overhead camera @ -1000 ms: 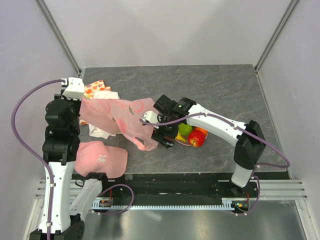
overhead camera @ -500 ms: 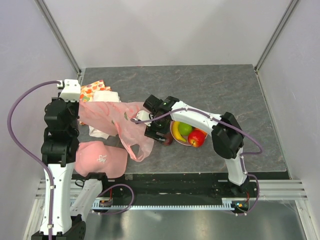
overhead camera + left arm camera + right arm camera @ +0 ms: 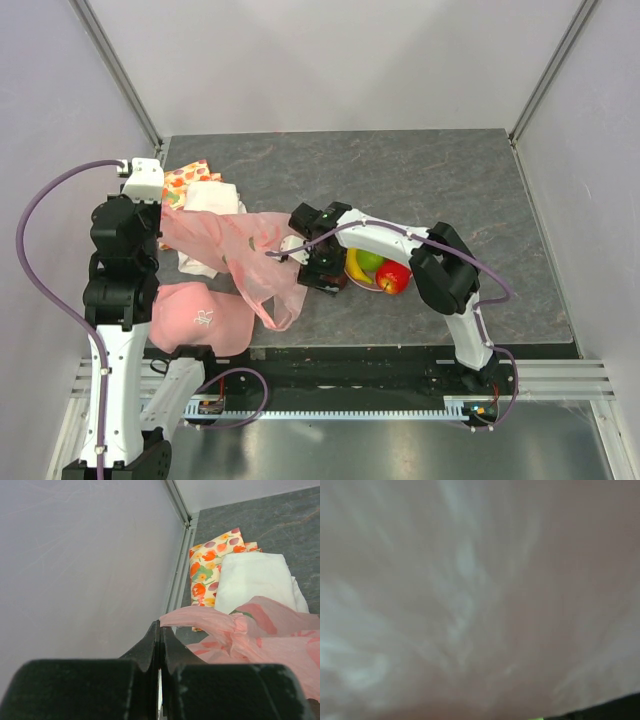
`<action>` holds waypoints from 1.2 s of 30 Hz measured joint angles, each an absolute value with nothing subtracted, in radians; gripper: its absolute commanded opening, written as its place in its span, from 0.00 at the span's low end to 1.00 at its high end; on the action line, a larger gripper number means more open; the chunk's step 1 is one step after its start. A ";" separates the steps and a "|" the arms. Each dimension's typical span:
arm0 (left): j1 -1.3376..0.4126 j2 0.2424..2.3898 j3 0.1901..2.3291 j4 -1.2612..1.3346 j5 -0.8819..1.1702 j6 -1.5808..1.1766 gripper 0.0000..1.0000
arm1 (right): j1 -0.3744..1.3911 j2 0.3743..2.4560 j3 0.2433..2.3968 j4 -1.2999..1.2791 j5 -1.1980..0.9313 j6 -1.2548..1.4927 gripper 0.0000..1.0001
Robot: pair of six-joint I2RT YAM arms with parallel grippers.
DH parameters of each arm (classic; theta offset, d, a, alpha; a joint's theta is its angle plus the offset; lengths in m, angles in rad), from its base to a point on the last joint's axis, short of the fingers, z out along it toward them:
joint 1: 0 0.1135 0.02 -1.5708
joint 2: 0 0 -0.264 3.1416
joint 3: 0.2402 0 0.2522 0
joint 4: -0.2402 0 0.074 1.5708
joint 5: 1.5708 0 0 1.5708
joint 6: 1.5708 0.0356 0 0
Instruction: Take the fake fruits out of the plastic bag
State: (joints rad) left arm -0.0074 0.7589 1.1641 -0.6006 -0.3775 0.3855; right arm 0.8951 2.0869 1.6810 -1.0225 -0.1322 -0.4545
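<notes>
My left gripper (image 3: pixel 163 211) (image 3: pixel 160 625) hangs at the left, shut on a bunched edge of the pale-pink plastic bag (image 3: pixel 245 248) (image 3: pixel 250 635). From there the bag sags rightwards and towards the front. My right gripper (image 3: pixel 318 274) points down at the bag's right end, just left of the fruits. Its wrist view is filled with blurred pink plastic (image 3: pixel 470 595), which hides its jaws; they stand wide. A yellow banana (image 3: pixel 353 266), a green apple (image 3: pixel 371 260) and a red apple (image 3: pixel 393 277) lie together on a plate to its right. Any fruits inside the bag are hidden.
A fruit-printed cloth (image 3: pixel 185 178) (image 3: pixel 210 570) and a folded white cloth (image 3: pixel 214 196) (image 3: pixel 255 580) lie at the back left. An opaque pink cap with a logo (image 3: pixel 200 315) sits at the front left. A pink plate rim (image 3: pixel 368 288) shows under the fruits.
My right arm has folded in, bringing its gripper down, against the bag. The bag's lower end has slumped towards the front. The left gripper has kept its hold.
</notes>
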 measured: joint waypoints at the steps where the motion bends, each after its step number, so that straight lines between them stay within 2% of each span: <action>1: -0.007 0.759 1.164 -0.601 -0.371 0.382 0.01 | 0.895 2.087 1.666 -1.021 -0.126 -0.462 0.84; 4: -0.007 0.761 1.164 -0.601 -0.361 0.378 0.02 | 0.898 2.088 1.638 -1.016 -0.110 -0.481 0.64; 5: -0.007 0.761 1.164 -0.601 -0.360 0.377 0.02 | 0.900 2.088 1.635 -1.015 -0.104 -0.488 0.52; 8: -0.007 0.764 1.164 -0.602 -0.356 0.377 0.02 | 0.908 2.088 1.635 -1.013 -0.094 -0.504 0.42; 13: -0.007 0.766 1.162 -0.601 -0.345 0.374 0.02 | 0.951 2.052 1.639 -1.027 -0.074 -0.560 0.38; 18: -0.007 0.772 1.152 -0.599 -0.328 0.363 0.02 | 1.019 1.931 1.637 -1.058 -0.056 -0.648 0.39; 24: -0.007 0.779 1.145 -0.593 -0.308 0.357 0.02 | 1.071 1.773 1.551 -1.090 0.071 -0.772 0.39; 36: -0.007 0.781 1.127 -0.584 -0.282 0.337 0.02 | 1.083 1.784 1.383 -1.110 0.326 -0.888 0.39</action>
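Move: The dark brown fruit lies between the right hand's open fingers, about 1 cm to the right and 2 cm below. The plate of fruits is some 10 cm to that hand's right and 5 cm farther out, its red apple about 13 cm right and 2 cm ahead; the bag's loose handle lies roughly 9 cm left and 3 cm back. From the left hand, high up, the brown fruit is about 36 cm right, level with it fore and aft, and some 33 cm lower. The dark brown fruit gets pinched as the right hand sinks 1 cm and closes partway, then is lifted about 9 cm while drawn slightly back. The hand then swings right towards the plate, lowering again by some 3 cm, turning about 30 degrees counter-clockwise and tipping its fingers rightward and outward. The left hand, keeping its pinch on the bag, eases down, forward and right about 2 cm each. ##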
